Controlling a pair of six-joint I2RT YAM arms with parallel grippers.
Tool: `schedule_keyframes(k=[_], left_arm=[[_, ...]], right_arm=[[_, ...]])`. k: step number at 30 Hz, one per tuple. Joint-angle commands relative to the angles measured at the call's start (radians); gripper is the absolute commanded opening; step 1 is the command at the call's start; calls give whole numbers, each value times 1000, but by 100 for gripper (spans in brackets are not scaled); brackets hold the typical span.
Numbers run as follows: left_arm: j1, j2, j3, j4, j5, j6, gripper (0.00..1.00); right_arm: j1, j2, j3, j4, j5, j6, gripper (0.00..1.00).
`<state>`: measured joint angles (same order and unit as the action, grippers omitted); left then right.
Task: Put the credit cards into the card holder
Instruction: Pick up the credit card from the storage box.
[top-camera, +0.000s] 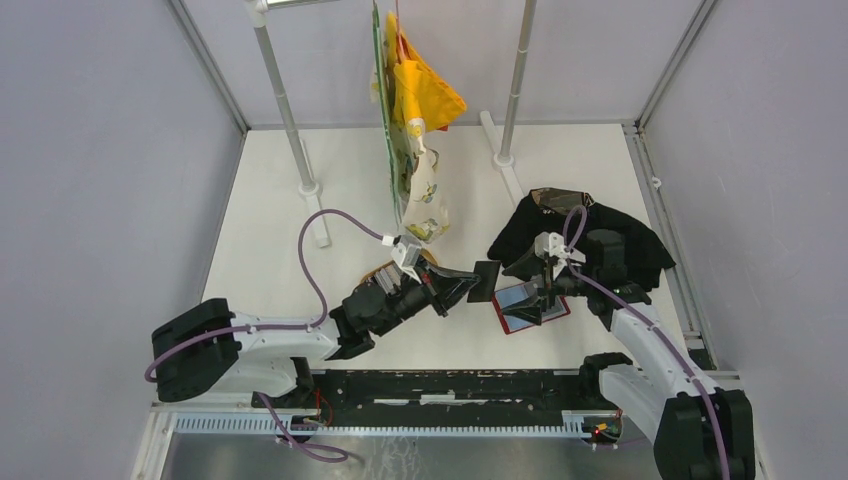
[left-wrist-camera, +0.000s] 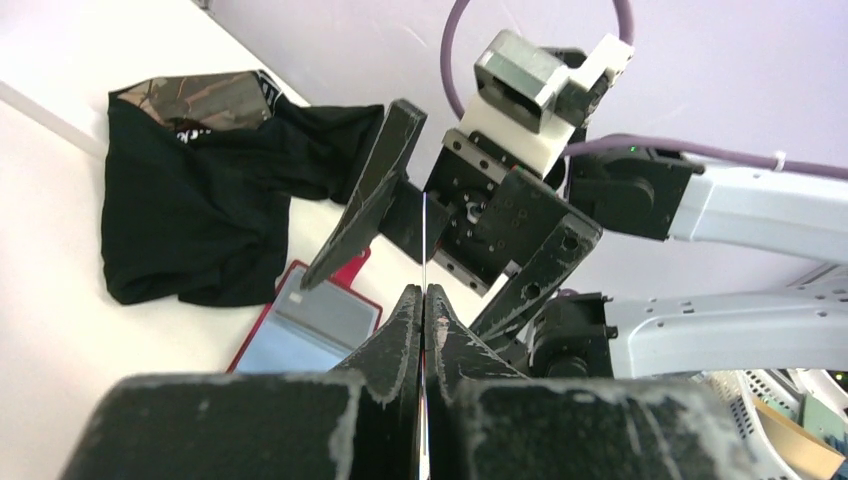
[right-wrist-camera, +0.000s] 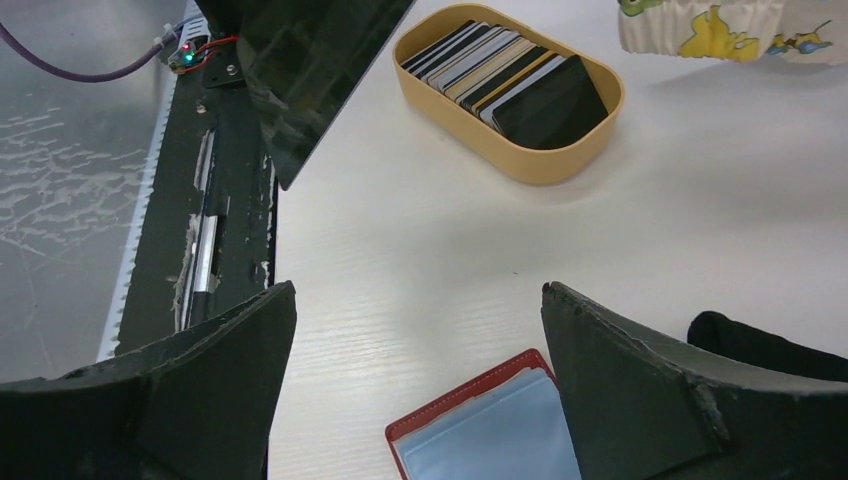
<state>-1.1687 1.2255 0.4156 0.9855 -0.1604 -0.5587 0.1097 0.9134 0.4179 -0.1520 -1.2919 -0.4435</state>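
Note:
My left gripper (top-camera: 468, 285) (left-wrist-camera: 424, 292) is shut on a black credit card (top-camera: 486, 280), which the left wrist view shows edge-on as a thin line (left-wrist-camera: 424, 235). It holds the card roughly flat in the air, just left of the card holder (top-camera: 530, 312). The card holder is a red wallet lying open on the table, with pale blue sleeves showing (left-wrist-camera: 305, 335) (right-wrist-camera: 500, 430). My right gripper (top-camera: 540, 298) (right-wrist-camera: 418, 290) hangs open right above it, with nothing between its fingers (left-wrist-camera: 375, 180). More credit cards (right-wrist-camera: 500, 75) stand stacked in the tan tray (right-wrist-camera: 545, 165).
A black cloth (top-camera: 600, 240) (left-wrist-camera: 190, 220) lies bunched behind the right arm. Yellow and patterned cloths (top-camera: 420, 130) hang from a rail over the table's middle, between two poles (top-camera: 285, 100). The tray (top-camera: 385, 272) is mostly hidden under my left arm.

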Motion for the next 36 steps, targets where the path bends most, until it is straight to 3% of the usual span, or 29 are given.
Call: schedule_keyframes(k=[1,7,17,21,24,27,29,30,33,36], left_arm=[[25,39,-3,201,19,11,2],[41,89,-6,299,55,-34,2],[49,199,18,409,100,-76,2],[54,227,26,429,110,-82,2],[55,237,23,443,109,-86,2],[56,237,19,445,111,-86,2],[59,236,20,439,124,-82,3],[64,234,23,427,143,-78,7],[96,219,46,335,265,-65,36],[157,191,69,202,437,-56,43]], right_arm=[[30,-17,-16,214,3,194,98],[73,0,-48,463,-20,498,98],[132,-3,-42,586,-2,710,89],[139,-4,-53,609,13,750,74],[142,0,-58,616,24,761,50],[142,9,-59,617,26,760,17],[141,17,-57,616,22,758,2],[142,24,-54,615,13,757,0],[142,36,-39,571,-20,710,0],[142,49,4,397,-41,541,0]])
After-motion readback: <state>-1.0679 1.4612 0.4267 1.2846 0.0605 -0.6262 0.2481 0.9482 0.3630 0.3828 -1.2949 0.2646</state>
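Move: The dark card is already pinched in the left fingers, its middle sticking out about 3 cm to their right and 1 cm ahead. The right hand's open fingers wait some 9 cm to the left hand's right, 3 cm ahead and 4 cm lower. From the right hand the card is about 6 cm left, 2 cm back and 4 cm up; the open card holder lies about 5 cm right, 3 cm ahead, and the storage box some 23 cm left, 9 cm ahead, both about 14 cm below. The card's free edge is met by the right hand, which rises about 4 cm and goes 3 cm left and slightly back, rolling some 15 degrees, then shuts its open fingers on it. The left hand carries the card about 2 cm right towards those fingers, rising slightly and then sinking, and opens only after the right has closed. ##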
